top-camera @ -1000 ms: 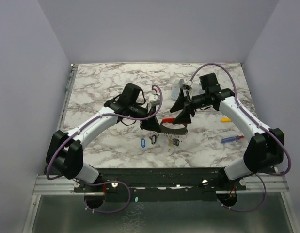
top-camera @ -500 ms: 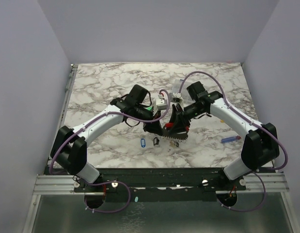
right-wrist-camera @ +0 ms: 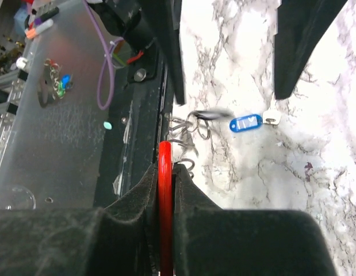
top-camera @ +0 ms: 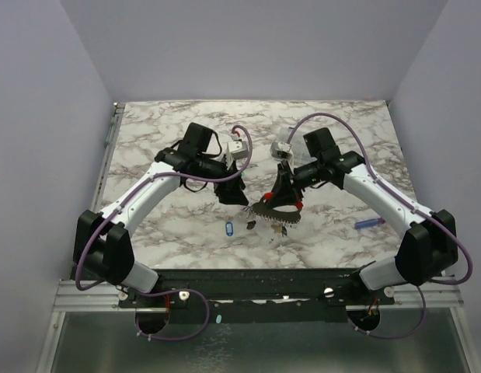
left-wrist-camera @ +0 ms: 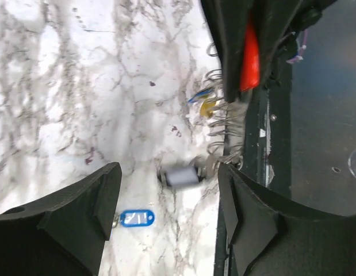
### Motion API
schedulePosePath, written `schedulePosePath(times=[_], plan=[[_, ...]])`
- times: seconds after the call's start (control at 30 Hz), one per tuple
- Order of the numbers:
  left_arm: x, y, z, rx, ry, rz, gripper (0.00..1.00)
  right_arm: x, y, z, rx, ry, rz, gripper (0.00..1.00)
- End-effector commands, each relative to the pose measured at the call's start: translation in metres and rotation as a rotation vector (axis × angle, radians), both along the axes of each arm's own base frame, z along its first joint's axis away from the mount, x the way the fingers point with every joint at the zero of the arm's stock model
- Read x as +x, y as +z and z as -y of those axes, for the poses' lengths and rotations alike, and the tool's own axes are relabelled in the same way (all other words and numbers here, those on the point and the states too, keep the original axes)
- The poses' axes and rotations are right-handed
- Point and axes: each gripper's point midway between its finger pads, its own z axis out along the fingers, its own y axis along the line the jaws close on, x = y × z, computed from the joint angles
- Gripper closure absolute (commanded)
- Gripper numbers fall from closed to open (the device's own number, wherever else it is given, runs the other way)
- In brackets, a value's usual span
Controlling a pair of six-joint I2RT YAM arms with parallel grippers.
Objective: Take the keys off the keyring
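My right gripper point(top-camera: 285, 200) point(right-wrist-camera: 165, 169) is shut on a thin red hoop point(right-wrist-camera: 165, 150) point(left-wrist-camera: 249, 57). A row of wire loops point(top-camera: 275, 214) point(right-wrist-camera: 189, 123) point(left-wrist-camera: 226, 123) hangs from it well above the table. A yellow tag point(left-wrist-camera: 207, 107) shows among them. A key point(right-wrist-camera: 272, 117) with a blue tag point(top-camera: 229, 228) point(right-wrist-camera: 245, 122) point(left-wrist-camera: 136, 218) lies on the marble. Beside it in view is a small dark tag point(top-camera: 249, 224), hanging from the wire loops. My left gripper point(top-camera: 234, 194) point(left-wrist-camera: 168, 172) hovers open above the blue tag, holding nothing. A blurred grey piece point(left-wrist-camera: 180, 176) shows between its fingers.
A blue-and-red pen-like stick point(top-camera: 372, 223) lies at the right of the table. A clear plastic box point(top-camera: 282, 146) sits behind the right wrist. The table's dark front rail point(right-wrist-camera: 140, 75) runs close to the hanging loops.
The left gripper has opened and drawn back to the left, away from the loops. The right gripper has shut on the red hoop and now carries the row of loops alone.
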Motion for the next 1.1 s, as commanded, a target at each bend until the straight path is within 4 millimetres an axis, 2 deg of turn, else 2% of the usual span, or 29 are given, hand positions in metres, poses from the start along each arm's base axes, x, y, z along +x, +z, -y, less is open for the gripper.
schedulePosePath(times=[0.0,0.2,0.47,0.73,0.87,1.07], plan=[[0.005,0.004,-0.015,-0.012,0.01,0.103,0.25,0.002,0.027,-0.005,0.026,-0.058,-0.028,0.99],[0.006,-0.005,-0.01,-0.057,0.003,0.121,0.26,0.004,0.036,-0.008,0.029,-0.081,-0.066,0.99],[-0.009,-0.016,-0.002,-0.141,-0.091,0.124,0.29,0.003,0.039,-0.009,0.043,-0.075,-0.08,0.99],[-0.021,-0.019,0.004,-0.165,-0.143,0.109,0.45,0.003,0.037,-0.01,0.04,-0.069,-0.085,0.99],[-0.025,-0.019,0.004,-0.168,-0.151,0.106,0.46,0.003,0.038,-0.01,0.046,-0.062,-0.087,0.99],[-0.029,-0.024,0.004,-0.166,-0.163,0.099,0.54,0.002,0.044,-0.01,0.055,-0.056,-0.081,1.0]])
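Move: The black key dangling from the left end of the keyring's wire coil is the left hand's aim: roughly 3 cm to that hand's right, 2 cm back and 3 cm below. From the left hand, the yellow-tagged key on the same coil hangs about 11 cm right, 5 cm back and 7 cm below, while the loose blue-tagged key lies some 3 cm left, 2 cm back and 17 cm down. From the right hand, the black key is around 9 cm left, 2 cm back, 3 cm down. The keyring, still gripped by its red handle, is lifted about 2.5 cm by the right hand with a slight wrist turn, then held there. The left hand first draws 1.5 cm left, then sinks, going back and right again, to end 2.5 cm lower and 2 cm back, its open fingers partly closing around the dangling black key with no grip visible yet. ##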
